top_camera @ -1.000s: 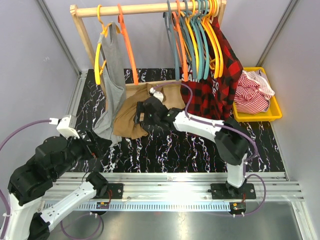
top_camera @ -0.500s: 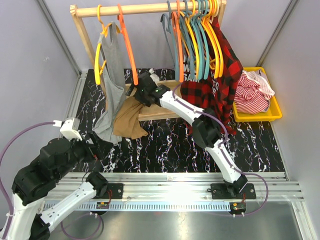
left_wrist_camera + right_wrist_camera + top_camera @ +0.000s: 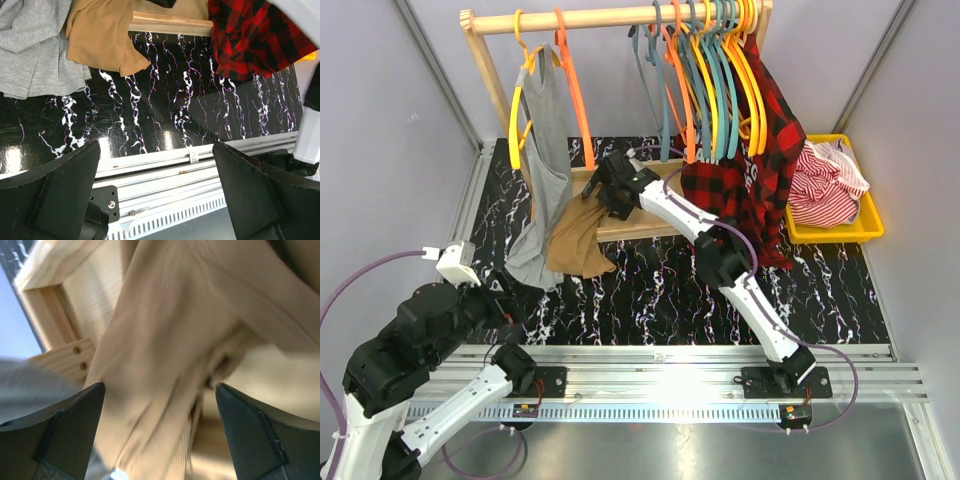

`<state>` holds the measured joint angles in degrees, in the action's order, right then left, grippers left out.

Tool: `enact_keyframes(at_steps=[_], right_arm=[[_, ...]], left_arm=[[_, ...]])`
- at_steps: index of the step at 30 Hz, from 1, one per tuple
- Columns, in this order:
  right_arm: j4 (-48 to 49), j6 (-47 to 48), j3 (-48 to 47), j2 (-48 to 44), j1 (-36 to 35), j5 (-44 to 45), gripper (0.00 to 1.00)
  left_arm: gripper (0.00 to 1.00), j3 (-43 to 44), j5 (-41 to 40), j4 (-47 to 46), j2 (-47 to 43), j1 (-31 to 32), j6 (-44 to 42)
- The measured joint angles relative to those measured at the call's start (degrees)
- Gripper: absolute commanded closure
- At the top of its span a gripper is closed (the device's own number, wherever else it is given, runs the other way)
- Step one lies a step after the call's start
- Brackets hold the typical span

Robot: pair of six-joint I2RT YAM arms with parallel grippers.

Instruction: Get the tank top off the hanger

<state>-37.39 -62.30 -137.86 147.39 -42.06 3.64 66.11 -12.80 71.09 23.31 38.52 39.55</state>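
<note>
A grey tank top (image 3: pixel 550 140) hangs by its straps on a yellow hanger (image 3: pixel 516 112) at the left end of the wooden rail (image 3: pixel 600 17); its hem (image 3: pixel 35 55) trails onto the black marbled table. My right gripper (image 3: pixel 600 188) is open just right of it, at the rack's lower bar. Its fingers (image 3: pixel 75 420) face tan ribbed fabric (image 3: pixel 165 335), apart from it. My left gripper (image 3: pixel 512 292) hovers open and empty near the table's front edge, below the tank top. In the left wrist view the left gripper (image 3: pixel 155 146) spans only the metal rail.
A tan garment (image 3: pixel 578 235) drapes over the rack's lower bar beside the tank top. An empty orange hanger (image 3: pixel 578 100) hangs next to the yellow one. Several hangers and a red plaid shirt (image 3: pixel 750 170) crowd the rail's right end. A yellow bin (image 3: pixel 832 233) holds striped clothes.
My right arm has swung from mid-table down and back to the rack's lower bar over the tan garment. The left arm has drawn slightly toward the near edge. Both grippers stayed open.
</note>
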Motion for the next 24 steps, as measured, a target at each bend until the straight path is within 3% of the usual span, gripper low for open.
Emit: enact_keyframes(at_steps=[4, 6, 7, 8, 9, 11, 16, 20, 24], right_arm=[[-0.1, -0.2, -5.3, 6.2, 0.5, -3.7, 0.13], [1.6, 0.0, -4.6, 5.9, 0.6, -4.9, 0.35], [3.8, -0.3, -2.8, 5.7, 0.6, -5.9, 0.6], [4.2, -0.1, -2.0, 5.7, 0.6, -6.4, 0.6], [6.1, -0.4, 0.0, 5.5, 0.5, -7.1, 0.86], [9.7, -0.1, 4.1, 4.5, 0.6, -8.1, 0.99], [20.6, 0.3, 20.1, -3.9, 1.0, -8.2, 1.0], [29.2, 3.1, 37.5, -16.8, 2.0, -9.4, 1.0], [33.2, 9.7, 48.3, -30.5, 3.4, -13.9, 1.0]], left_arm=[[0.01, 0.0, -0.2, 0.0, 0.0, 0.0, 0.0], [0.01, 0.0, -0.5, 0.1, 0.0, 0.0, 0.0], [0.01, 0.0, -0.6, 0.1, 0.0, 0.1, 0.0], [0.01, 0.0, -0.7, 0.1, 0.0, 0.1, 0.0], [0.01, 0.0, -0.9, 0.1, 0.0, 0.2, 0.0], [0.01, 0.0, -1.0, 0.1, 0.0, 0.3, 0.0], [0.01, 0.0, -1.1, 0.0, 0.0, 0.6, 0.0], [0.01, -0.7, -1.1, -0.6, 0.0, 0.7, 0.0], [0.01, -1.3, -1.1, -1.4, 0.0, 0.9, -0.1]])
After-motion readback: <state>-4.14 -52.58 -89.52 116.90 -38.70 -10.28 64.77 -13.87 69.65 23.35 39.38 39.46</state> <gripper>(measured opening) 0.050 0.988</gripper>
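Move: Just beneath the right hand is the upper end of the brown tank top; the middle of the heap lies about 9 cm back, 3 cm left and 6 cm below that hand. The wooden shelf under the heap centres some 6 cm right, level fore-and-aft and 8 cm below the hand. The lower half of the grey top hangs about 11 cm left and 2 cm back, at roughly its height. From the left hand, the tank top is some 28 cm ahead, 6 cm right and 25 cm below. Sinking about 5 cm and easing 2 cm left into the crumpled brown cloth, the right hand shuts its open fingers and pinches a fold. Keeping the grip, it draws up by about 11 cm, right and back off the shelf and away from the grey top, the fingertips tipping upward and the wrist turning counter-clockwise, some 20 degrees in all. ##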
